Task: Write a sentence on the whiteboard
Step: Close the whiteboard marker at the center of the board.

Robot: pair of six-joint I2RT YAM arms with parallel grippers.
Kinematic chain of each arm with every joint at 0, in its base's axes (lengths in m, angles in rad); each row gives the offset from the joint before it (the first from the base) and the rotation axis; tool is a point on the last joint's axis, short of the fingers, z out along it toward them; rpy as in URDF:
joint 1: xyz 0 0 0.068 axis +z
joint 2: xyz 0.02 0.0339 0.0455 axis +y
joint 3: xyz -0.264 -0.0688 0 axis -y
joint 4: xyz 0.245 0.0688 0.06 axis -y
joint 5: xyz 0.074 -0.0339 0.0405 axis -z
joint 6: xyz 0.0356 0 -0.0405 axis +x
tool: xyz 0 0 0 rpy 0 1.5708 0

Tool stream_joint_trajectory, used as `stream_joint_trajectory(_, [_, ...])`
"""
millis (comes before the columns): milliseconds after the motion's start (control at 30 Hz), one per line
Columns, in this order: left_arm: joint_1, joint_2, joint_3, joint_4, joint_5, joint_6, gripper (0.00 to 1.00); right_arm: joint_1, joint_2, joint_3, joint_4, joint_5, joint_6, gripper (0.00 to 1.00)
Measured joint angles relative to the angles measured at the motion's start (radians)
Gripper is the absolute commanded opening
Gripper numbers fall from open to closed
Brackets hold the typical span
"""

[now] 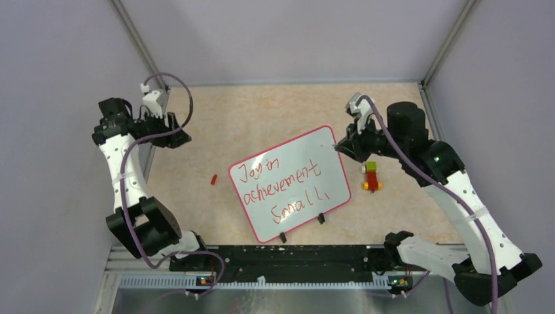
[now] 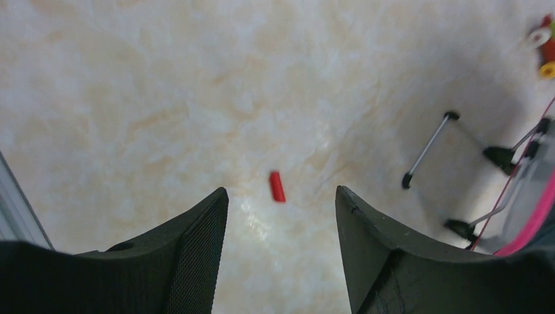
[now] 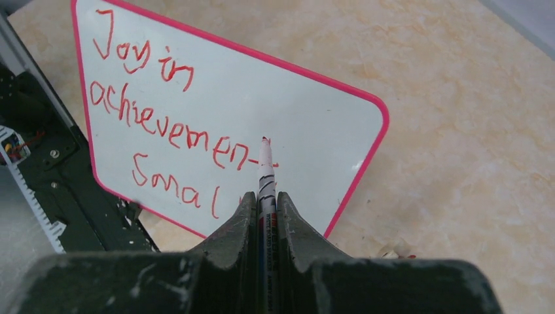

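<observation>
The whiteboard (image 1: 291, 183) with a pink frame stands tilted on black wire legs at the table's middle. The red sentence (image 1: 280, 182) reads "Joy in achievement Small"; it also shows in the right wrist view (image 3: 163, 131). My right gripper (image 1: 341, 145) is shut on a white marker (image 3: 265, 171) with a red tip, held above the board's far right corner (image 3: 366, 131). My left gripper (image 1: 178, 136) is open and empty at the far left, above bare table. A red marker cap (image 1: 213, 178) lies left of the board, and shows between my left fingers (image 2: 277, 186).
A small toy of red, yellow and green blocks (image 1: 371, 176) lies right of the board. The board's wire legs (image 2: 451, 150) show in the left wrist view. A black rail (image 1: 288, 258) runs along the near edge. Grey walls enclose the table.
</observation>
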Motion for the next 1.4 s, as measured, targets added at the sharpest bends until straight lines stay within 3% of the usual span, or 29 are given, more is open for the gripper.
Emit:
stream_joint_trajectory(233, [-0.002, 0.008, -0.278, -0.042, -0.164, 0.206, 0.61, -0.171, 0.021, 0.022, 0.032, -0.065, 0.087, 0.0])
stream_joint_trajectory(500, [-0.094, -0.017, -0.532, 0.078, -0.277, 0.241, 0.57, -0.235, 0.089, 0.039, 0.059, -0.108, 0.142, 0.0])
stream_joint_trajectory(833, [-0.293, 0.077, -0.63, 0.283, -0.413, 0.12, 0.45, -0.239, 0.123, 0.039, 0.062, -0.071, 0.169, 0.0])
stream_joint_trajectory(1400, [-0.348, 0.171, -0.615, 0.468, -0.541, 0.002, 0.38, -0.24, 0.14, 0.039, 0.061, -0.062, 0.135, 0.0])
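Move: The red marker cap I want lies on the table almost straight under my left hand, about 26 cm down, 2 cm back and 4 cm to the right. The whiteboard's middle is some 30 cm right of the cap and 8 cm nearer me. From my right hand, holding the open marker, that middle is about 15 cm left, 3 cm back and 22 cm down; the toy car is 18 cm right, 5 cm ahead and 29 cm down. I drop my left hand about 25 cm onto the cap, swinging back some 8 cm on the way and then easing forward again, slightly right, while tipping the fingers to point mostly down and closing them partway. My right hand keeps the marker and draws away from the board, about 7 cm forward and a little right, turning clockwise, then waits there. ##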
